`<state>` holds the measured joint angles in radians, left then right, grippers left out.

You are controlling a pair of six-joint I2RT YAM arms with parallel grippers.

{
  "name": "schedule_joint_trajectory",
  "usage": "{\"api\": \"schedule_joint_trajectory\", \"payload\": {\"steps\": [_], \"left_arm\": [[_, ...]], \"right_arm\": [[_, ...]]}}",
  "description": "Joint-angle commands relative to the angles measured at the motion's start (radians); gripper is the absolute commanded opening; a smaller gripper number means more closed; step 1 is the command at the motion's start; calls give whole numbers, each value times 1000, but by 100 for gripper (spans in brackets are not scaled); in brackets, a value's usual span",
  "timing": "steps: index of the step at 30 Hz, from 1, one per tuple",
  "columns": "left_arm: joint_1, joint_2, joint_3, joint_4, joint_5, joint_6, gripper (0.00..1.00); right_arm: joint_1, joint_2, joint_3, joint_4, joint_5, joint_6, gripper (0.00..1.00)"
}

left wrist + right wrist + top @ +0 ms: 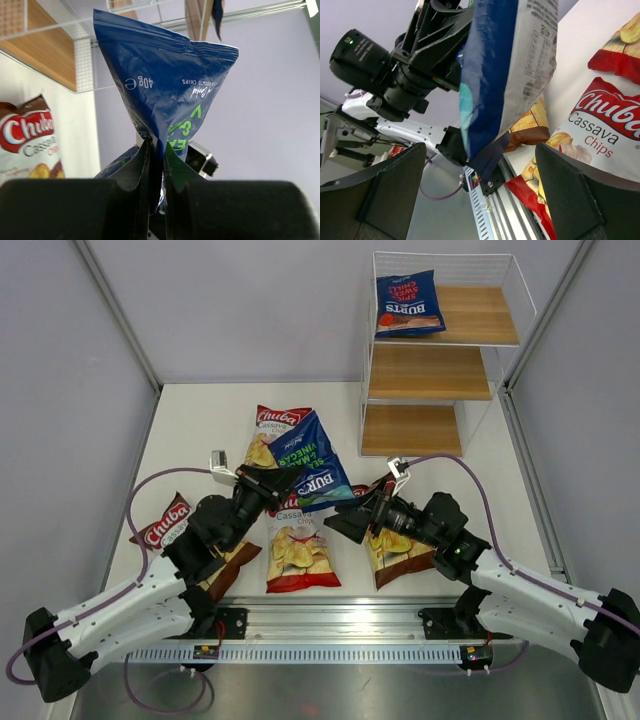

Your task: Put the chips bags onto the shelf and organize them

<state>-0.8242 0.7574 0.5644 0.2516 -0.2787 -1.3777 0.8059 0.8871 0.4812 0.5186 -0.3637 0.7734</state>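
A dark-blue Burts chips bag [312, 458] hangs above the table with my left gripper [287, 480] shut on one edge. In the left wrist view the blue bag [165, 85] is pinched between the black fingers [137, 175]. My right gripper [340, 516] is open beside it. In the right wrist view the bag's lower corner [490, 150] sits between the wide-apart fingers [580, 195] without touching them. A second Burts bag [408, 305] lies on the top tier of the shelf [430, 370]. Red-and-white Chuba bags [298, 552] [276, 424] and brown ones [165, 523] [402, 555] lie on the table.
The shelf's middle and bottom wooden tiers [410, 430] hold nothing. Both arms lie over the brown bags. A metal rail [340, 625] runs along the near table edge. Grey walls close in the left and right sides.
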Motion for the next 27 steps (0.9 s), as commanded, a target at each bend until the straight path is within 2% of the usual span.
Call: {"api": "schedule_joint_trajectory", "payload": {"steps": [1, 6, 9, 10, 15, 20, 21, 24, 25, 27], "left_arm": [[-71, -30, -23, 181, -135, -86, 8], [-179, -17, -38, 224, -191, -107, 7], [-272, -4, -54, 276, -264, -107, 7], [-320, -3, -55, 290, -302, -103, 7], [-417, 28, -46, 287, -395, -98, 8], [-438, 37, -41, 270, -444, -89, 8], [-440, 34, -37, 256, -448, -80, 8], [-441, 23, -34, 247, -467, -51, 9], [-441, 19, -31, 242, -474, -38, 10], [-441, 10, -21, 223, -473, 5, 12]], "right_arm": [[70, -5, 34, 75, 242, -109, 97], [179, -7, 49, 74, 356, -200, 97], [197, -19, 34, 89, 437, -237, 96], [199, -33, 25, 119, 437, -240, 94], [200, -74, 10, 147, 393, -240, 84], [200, -122, 22, 110, 381, -247, 80], [200, -128, 25, 100, 385, -250, 75], [200, -158, 14, 83, 408, -255, 68], [200, -172, 11, 80, 407, -256, 62], [200, -178, 13, 74, 399, -255, 54]]}}
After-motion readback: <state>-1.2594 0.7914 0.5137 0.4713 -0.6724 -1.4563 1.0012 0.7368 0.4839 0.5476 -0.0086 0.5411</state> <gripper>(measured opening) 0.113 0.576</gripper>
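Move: My left hand already holds the green-lettered Burts bag, its middle some 3 cm ahead and 4 cm right of the pads. My open right gripper, where the bag is going, is about 10 cm right, 7 cm back and 3 cm lower. From my right hand the bag's middle is roughly 10 cm ahead, 6 cm left and 3 cm up; on the table 20 cm below it, the brown Chuba bag lies 10 cm right and 6 cm ahead, the red one 11 cm left and 6 cm ahead. I draw the pinched Burts bag back about 6 cm and 4 cm right with my left hand, towards my right gripper, rising slightly and rolling its left side down, then hold there, still gripping. My right hand hardly travels at first, turning clockwise, then rises some 5 cm, tips its fingers up and closes to just over half open around the bag's lower end. ##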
